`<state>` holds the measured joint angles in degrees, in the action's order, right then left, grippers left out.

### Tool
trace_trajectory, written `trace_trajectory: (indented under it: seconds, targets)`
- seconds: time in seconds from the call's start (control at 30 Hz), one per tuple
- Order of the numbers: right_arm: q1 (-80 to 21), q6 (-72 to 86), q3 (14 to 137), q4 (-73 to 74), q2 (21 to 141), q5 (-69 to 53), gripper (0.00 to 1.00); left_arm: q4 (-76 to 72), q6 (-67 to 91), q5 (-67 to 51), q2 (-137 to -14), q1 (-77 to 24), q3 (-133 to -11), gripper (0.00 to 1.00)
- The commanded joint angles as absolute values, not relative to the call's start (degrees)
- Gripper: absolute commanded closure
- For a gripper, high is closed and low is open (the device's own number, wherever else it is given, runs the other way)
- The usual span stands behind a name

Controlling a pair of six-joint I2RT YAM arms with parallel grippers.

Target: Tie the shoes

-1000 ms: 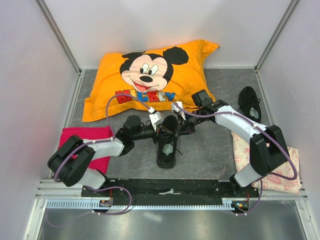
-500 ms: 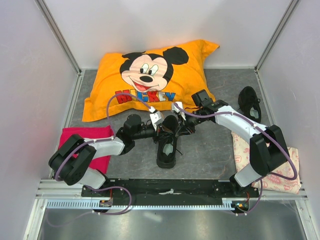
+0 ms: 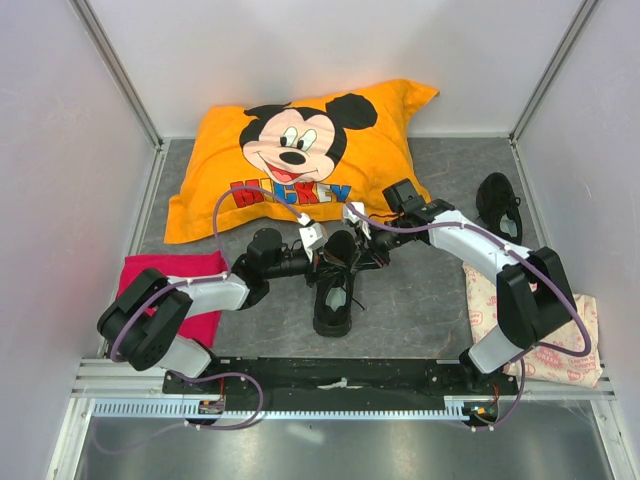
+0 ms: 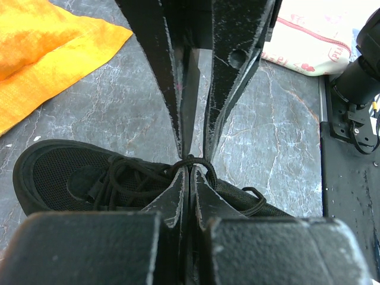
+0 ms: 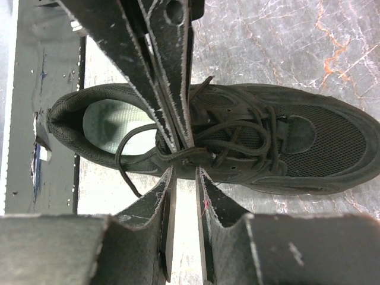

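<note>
One black shoe [image 3: 333, 300] lies mid-table, toe towards the back, its pale insole showing in the right wrist view [image 5: 107, 119]. The other shoe [image 3: 498, 205] sits at the far right. My left gripper [image 3: 328, 258] [image 4: 190, 169] is over the laced part, shut, with a thin black lace [image 4: 205, 163] looped tight round its tips. My right gripper [image 3: 358, 245] [image 5: 185, 170] meets it tip to tip from the other side, jaws a little apart and open, nothing showing between them, its tips at the shoe's eyelet edge. A slack lace loop [image 5: 122, 151] hangs over the shoe's opening.
An orange Mickey pillow [image 3: 300, 150] fills the back, close behind both grippers. A red cloth [image 3: 170, 275] lies at the left under the left arm, and a pink-printed cloth [image 3: 570, 340] at the right. Walls close in three sides; the black base rail [image 3: 330, 380] runs along the front.
The right arm's elbow has shifted slightly left. Both grippers stay tip to tip over the shoe, and the shoe has not moved.
</note>
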<state>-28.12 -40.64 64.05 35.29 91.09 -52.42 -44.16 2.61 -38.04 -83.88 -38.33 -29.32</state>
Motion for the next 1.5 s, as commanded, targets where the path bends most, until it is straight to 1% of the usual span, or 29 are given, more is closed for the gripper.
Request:
trace_trajectory:
  seconds: [0.0, 0.33, 0.47, 0.6, 0.63, 0.7, 0.73, 0.83, 0.87, 0.93, 0.97, 1.03, 1.07, 1.27, 1.47]
  targets:
    - [-27.8, -39.9, 67.0, 33.1, 91.7, -53.4, 0.74, -44.7, 0.4, -40.3, -84.5, -38.2, -31.3, 0.99]
    - [-27.8, -38.1, 67.4, 32.2, 91.3, -55.7, 0.73, -44.6, 0.4, -40.6, -84.6, -38.1, -31.6, 0.99]
    - [-28.1, -39.0, 67.2, 32.7, 91.1, -56.4, 0.75, -44.6, 0.4, -40.7, -84.7, -38.0, -31.7, 0.99]
    - [-28.6, -40.5, 67.3, 33.7, 91.2, -56.5, 0.81, -44.6, 0.4, -40.8, -84.8, -37.9, -31.7, 0.98]
    - [-28.7, -40.8, 67.5, 33.7, 91.2, -56.6, 0.86, -44.6, 0.4, -40.9, -84.9, -37.9, -31.7, 0.98]
    - [-28.9, -41.0, 67.6, 34.2, 91.2, -56.8, 0.92, -44.6, 0.4, -40.7, -85.0, -37.9, -31.8, 0.99]
    - [-28.9, -41.3, 67.8, 34.5, 91.1, -57.0, 0.99, -44.5, 0.3, -40.7, -84.9, -37.9, -31.7, 0.98]
    - [-29.0, -41.7, 67.9, 34.8, 90.6, -57.0, 1.0, -44.3, 0.4, -40.3, -84.8, -37.8, -31.8, 0.98]
    - [-28.9, -41.7, 67.9, 35.2, 90.5, -56.6, 1.0, -44.3, 0.4, -40.2, -84.6, -37.8, -31.7, 0.97]
    - [-29.0, -41.7, 67.9, 35.6, 90.2, -56.3, 1.0, -43.9, 0.4, -39.6, -83.9, -37.6, -31.6, 0.91]
    - [-28.9, -41.8, 67.9, 35.6, 89.9, -55.7, 1.0, -43.6, 0.4, -39.5, -83.5, -37.5, -31.4, 0.81]
    - [-28.9, -41.9, 67.6, 35.6, 89.5, -55.3, 1.0, -42.1, 0.2, -39.3, -82.5, -37.3, -31.1, 0.74]
    - [-28.9, -41.9, 67.6, 35.6, 89.2, -55.2, 1.0, -41.6, 0.1, -39.3, -81.0, -37.1, -30.9, 0.68]
    - [-28.9, -40.8, 67.9, 34.7, 89.0, -55.4, 1.0, -34.5, -4.9, -38.1, -73.8, -36.6, -29.5, 0.57]
    - [-29.5, -39.2, 69.0, 34.2, 88.9, -55.5, 1.0, -25.2, -13.4, -36.0, -66.5, -34.4, -28.6, 0.48]
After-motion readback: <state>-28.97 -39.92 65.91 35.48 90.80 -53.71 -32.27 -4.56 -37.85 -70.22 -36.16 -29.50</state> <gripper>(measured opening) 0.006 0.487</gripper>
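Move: The lace strand over the shoe's throat is already pinched at the left hand's shut fingertips, and lies about 1 cm to the left of the right hand point, level with it, with those fingers slightly open around it. From the right hand, the shoe's middle is some 2 cm ahead, 3 cm left and 5 below. The shoe opening is about 6 cm back and 3 left, the toe cap roughly 10 cm ahead and 3 left, both some 6 cm below. Barely shifting, under a centimetre up and to its left, the right hand shuts its fingers on the lace at the left fingertips while the left hand holds still. Then the left fingers open to about half and let go, and that hand draws away upward about 4 cm and leftward some 2.5 cm, fingers tipping up slightly. The right keeps its pinch and edges up a little more. ##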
